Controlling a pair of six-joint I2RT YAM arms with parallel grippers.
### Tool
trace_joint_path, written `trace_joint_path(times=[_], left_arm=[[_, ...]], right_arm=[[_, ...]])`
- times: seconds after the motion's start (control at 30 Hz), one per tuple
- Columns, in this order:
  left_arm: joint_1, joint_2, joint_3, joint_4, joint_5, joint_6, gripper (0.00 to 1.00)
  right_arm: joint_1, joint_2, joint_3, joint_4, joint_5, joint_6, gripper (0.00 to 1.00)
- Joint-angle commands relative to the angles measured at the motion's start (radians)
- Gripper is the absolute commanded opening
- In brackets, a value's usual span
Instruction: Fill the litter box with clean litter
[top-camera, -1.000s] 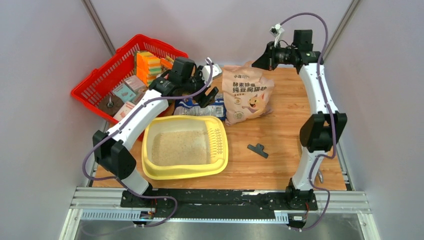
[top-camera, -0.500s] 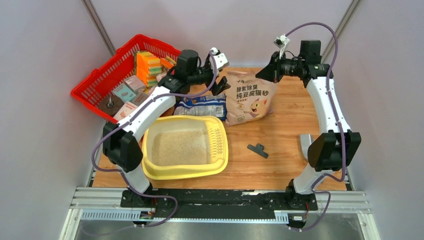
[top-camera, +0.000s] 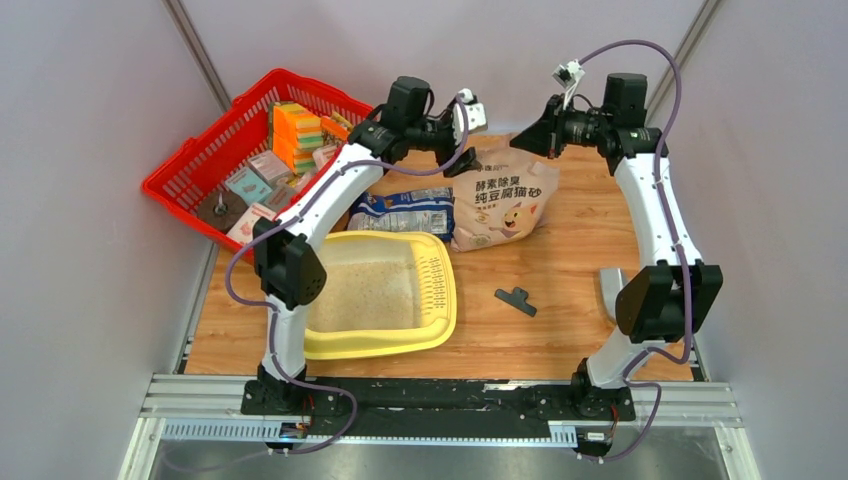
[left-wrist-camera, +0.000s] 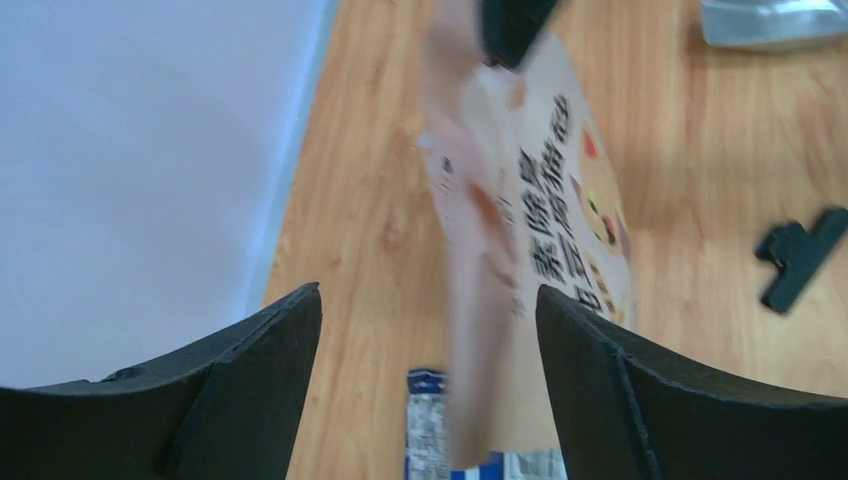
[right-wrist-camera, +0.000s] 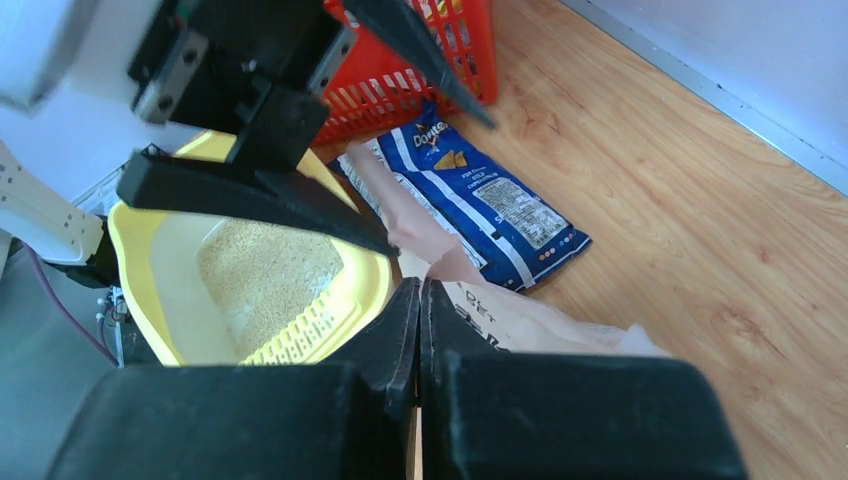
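Note:
The pale-yellow litter box (top-camera: 383, 345) lies at the front left of the table, with beige clean litter (top-camera: 362, 292) over its floor; the right wrist view shows its rim (right-wrist-camera: 122, 240) and the litter (right-wrist-camera: 262, 275). A tan litter bag (top-camera: 503, 200) with dark lettering leans behind it. My right gripper (top-camera: 535, 143) is shut on the bag's top edge (right-wrist-camera: 440, 265). My left gripper (top-camera: 465, 150) hovers open just left of that edge. In the left wrist view the bag (left-wrist-camera: 560, 200) rises between and beyond my open fingers (left-wrist-camera: 260, 360).
A blue-and-white printed bag (top-camera: 405, 210) lies flat between the tan bag and the litter box. A red mesh basket (top-camera: 200, 165) of sponges and boxes sits at the back left. A black clip (top-camera: 515, 300) lies right of the box. Walls close in behind and at both sides.
My left arm has swung up and to the right, from over the blue-and-white bag to the tan bag's top. The right gripper rose slightly.

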Motion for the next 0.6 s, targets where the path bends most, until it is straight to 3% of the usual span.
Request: trace_joint_path(times=[0.0,0.07,0.17,0.2,0.3,0.33,0.37,0.43,0.47,0.53,0.57], left_arm=[[-0.034,0.011,0.027,-0.286,0.138,0.227,0.83],[-0.042,-0.002,0.005,-0.301,0.134,0.257,0.77],[-0.045,-0.016,-0.038,-0.226,0.127,0.182,0.55],[-0.045,-0.018,-0.041,-0.215,0.127,0.171,0.35],[-0.047,-0.021,-0.032,-0.147,0.093,0.093,0.06],[-0.048,-0.027,-0.032,-0.123,0.082,0.033,0.01],[-0.048,-0.041,-0.033,-0.085,0.063,0.011,0.00],[-0.047,-0.061,-0.045,-0.064,0.058,0.000,0.00],[-0.047,-0.084,-0.058,-0.037,0.056,-0.001,0.00],[-0.047,-0.108,-0.107,-0.003,0.052,-0.004,0.00],[-0.048,-0.133,-0.125,0.035,0.052,-0.006,0.00]], right_arm=[[-0.012,-0.012,0.052,0.089,-0.072,0.057,0.00],[-0.010,0.017,0.072,0.075,-0.076,0.080,0.00],[-0.040,0.028,0.098,0.069,-0.075,0.088,0.00],[-0.041,0.027,0.097,0.067,-0.072,0.083,0.00],[-0.058,0.039,0.105,0.069,-0.032,0.133,0.04],[-0.077,0.048,0.126,0.067,-0.003,0.169,0.08],[-0.091,0.057,0.138,0.070,0.023,0.201,0.29],[-0.136,0.083,0.186,0.061,0.168,0.258,0.50],[-0.146,0.093,0.209,0.011,0.307,0.255,0.69],[-0.160,0.146,0.276,-0.078,0.348,0.145,0.78],[-0.159,0.168,0.348,-0.203,0.358,0.078,0.82]])
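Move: The rim of the litter bag's open top, near its left corner, is about 4 cm back from the left hand, 1 cm to its right and 5 cm below. The chips bag lies some 15 cm to the left of that hand and 2 cm back, about 29 cm down; the black clip is roughly 24 cm back, 10 cm right and 30 cm down. From the right hand, whose shut fingers still hold the rim farther right, that same spot is about 7 cm left, 1 cm back and 8 cm below. The litter bag's rim passes from one hand to the other: the left hand, fingers wide open, sinks about 5 cm and draws back 4 cm onto it, then shuts and pinches the film near the left corner. The right hand holds nearly still until the left has all but closed, then opens, lets go and swings away to the right and forward, some 9 cm, turning about 20 degrees clockwise. ##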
